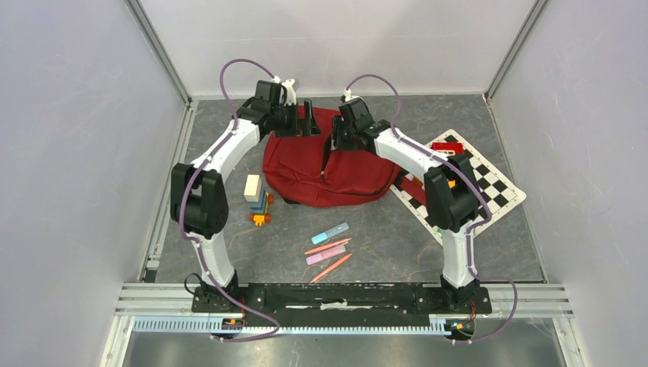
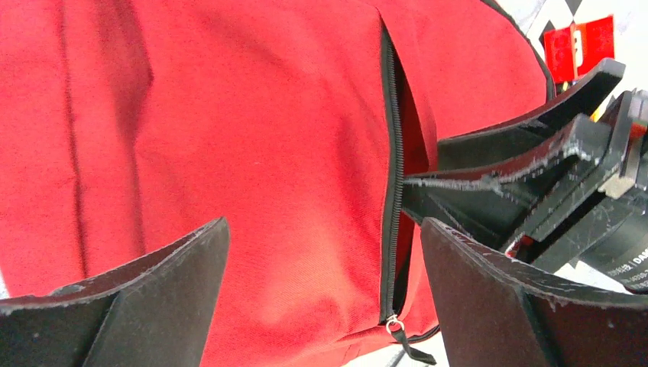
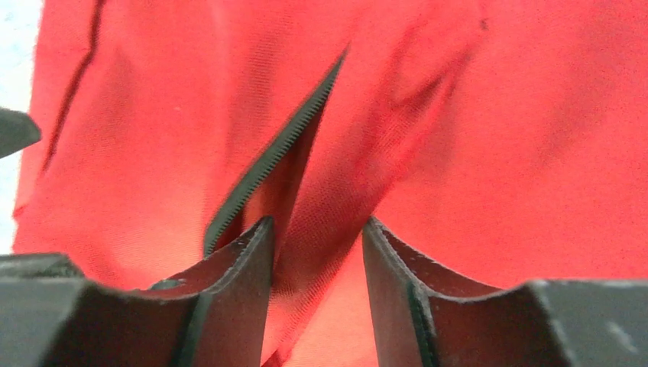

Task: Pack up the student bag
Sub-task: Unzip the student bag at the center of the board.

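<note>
The student bag (image 1: 306,172) is a dark red backpack lying flat at the back of the table, between both arms. Its black zip (image 2: 393,153) stands partly open, with the pull (image 2: 395,325) at the near end. My left gripper (image 1: 309,122) hovers over the bag's left part, its jaws wide apart over red fabric (image 2: 267,153) and nothing held (image 2: 322,225). My right gripper (image 1: 334,145) is low on the bag at the zip opening (image 3: 275,153). Its jaws (image 3: 317,223) straddle a raised fold of the bag's fabric (image 3: 321,214), which touches the left finger with a gap at the right one.
A checkerboard mat (image 1: 489,180) lies right of the bag, with a small red box (image 1: 447,147) at its far corner. A stack of coloured blocks (image 1: 258,200) stands left of the bag. Several pens and markers (image 1: 328,248) lie in front. Walls enclose three sides.
</note>
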You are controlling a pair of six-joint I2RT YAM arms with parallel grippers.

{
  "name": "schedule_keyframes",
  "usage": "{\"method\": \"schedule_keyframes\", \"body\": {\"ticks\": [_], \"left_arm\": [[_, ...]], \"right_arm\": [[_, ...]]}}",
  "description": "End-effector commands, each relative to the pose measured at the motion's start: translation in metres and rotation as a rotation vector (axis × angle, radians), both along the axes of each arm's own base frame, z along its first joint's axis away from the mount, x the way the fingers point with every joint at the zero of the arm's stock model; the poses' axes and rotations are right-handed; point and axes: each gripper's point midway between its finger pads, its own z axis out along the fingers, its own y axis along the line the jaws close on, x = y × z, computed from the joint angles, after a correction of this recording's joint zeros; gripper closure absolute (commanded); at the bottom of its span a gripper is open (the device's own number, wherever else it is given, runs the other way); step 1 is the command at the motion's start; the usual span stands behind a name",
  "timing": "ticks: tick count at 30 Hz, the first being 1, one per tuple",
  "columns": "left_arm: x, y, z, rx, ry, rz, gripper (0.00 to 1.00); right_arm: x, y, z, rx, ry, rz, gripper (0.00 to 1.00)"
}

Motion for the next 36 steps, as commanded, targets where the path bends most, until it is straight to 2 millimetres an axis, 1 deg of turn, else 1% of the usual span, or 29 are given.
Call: {"method": "schedule_keyframes", "body": {"ticks": [1, 2, 4, 7, 9, 12, 14, 16, 20, 25, 26, 27, 28, 30, 31, 33, 34, 35, 36], "left_arm": [[-0.01, -0.015, 0.02, 0.062, -0.119, -0.13, 0.0], [-0.013, -0.021, 0.02, 0.071, -0.126, -0.158, 0.0], [-0.018, -0.031, 0.017, 0.093, -0.134, -0.206, 0.0], [-0.02, -0.043, 0.01, 0.135, -0.129, -0.248, 0.0], [-0.02, -0.047, 0.004, 0.155, -0.12, -0.255, 0.0], [-0.018, -0.053, 0.001, 0.168, -0.11, -0.255, 0.0], [-0.017, -0.053, -0.003, 0.21, -0.107, -0.248, 0.0], [-0.014, -0.049, -0.011, 0.265, -0.098, -0.221, 0.0], [-0.008, -0.031, -0.024, 0.362, -0.081, -0.159, 0.0], [-0.006, -0.024, -0.034, 0.407, -0.06, -0.134, 0.01], [-0.005, -0.022, -0.035, 0.418, -0.06, -0.129, 0.04], [-0.004, -0.02, -0.038, 0.43, -0.054, -0.126, 0.1], [-0.003, -0.018, -0.038, 0.443, -0.052, -0.119, 0.19], [0.002, -0.01, -0.033, 0.478, -0.071, -0.08, 0.41], [0.005, -0.007, -0.026, 0.486, -0.087, -0.057, 0.53], [0.01, -0.004, -0.006, 0.485, -0.127, -0.023, 0.71], [0.012, -0.002, 0.005, 0.482, -0.149, -0.003, 0.79], [0.014, 0.001, 0.016, 0.48, -0.169, 0.019, 0.84], [0.015, 0.005, 0.027, 0.484, -0.19, 0.048, 0.89]], "right_arm": [[0.005, -0.038, 0.032, -0.06, -0.129, -0.152, 0.55], [0.0, -0.044, 0.032, -0.053, -0.134, -0.164, 0.58], [-0.01, -0.051, 0.021, -0.03, -0.114, -0.173, 0.61], [-0.023, -0.056, -0.001, 0.004, -0.032, -0.161, 0.69], [-0.029, -0.057, -0.011, 0.022, -0.001, -0.152, 0.72], [-0.03, -0.055, -0.012, 0.038, -0.001, -0.139, 0.73], [-0.03, -0.052, -0.011, 0.046, -0.002, -0.132, 0.74], [-0.03, -0.051, -0.011, 0.052, -0.002, -0.125, 0.75], [-0.029, -0.051, -0.009, 0.049, -0.011, -0.118, 0.76], [-0.026, -0.052, -0.004, 0.05, -0.029, -0.115, 0.77], [-0.026, -0.052, -0.003, 0.049, -0.033, -0.115, 0.77], [-0.025, -0.052, -0.002, 0.048, -0.037, -0.114, 0.78], [-0.025, -0.053, -0.002, 0.045, -0.04, -0.117, 0.78], [-0.024, -0.056, 0.0, 0.037, -0.048, -0.124, 0.8], [-0.025, -0.058, 0.001, 0.032, -0.053, -0.129, 0.81], [-0.025, -0.061, 0.001, 0.019, -0.059, -0.139, 0.84], [-0.026, -0.063, -0.001, 0.012, -0.056, -0.145, 0.86], [-0.026, -0.065, -0.003, 0.008, -0.053, -0.149, 0.88], [-0.028, -0.068, -0.009, 0.003, -0.039, -0.157, 0.94]]}}
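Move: The slit's left zipper edge lies about 3 cm right of the left hand, 1 cm back and some 6 cm below its wide-open fingers. From that hand the zipper pull is about 9 cm back, 4 cm right and 8 cm down; the block tower is 15 cm back, 12 cm left and 10 cm down. The slit's right flap edge runs between the right fingers, about 1 cm below their tips, with the zipper pull 7 cm back, 3 cm left and 4 cm down. Rightwards and a little back, the left hand sweeps some 5 cm over the bag, then comes back left, sinking and rolling its left side up about 25 degrees, and closes on the slit's left zipper edge. Meanwhile the right hand closes around the right flap, draws it about 5 cm right, also back and down, then holds almost still, its fingers narrowing further. ##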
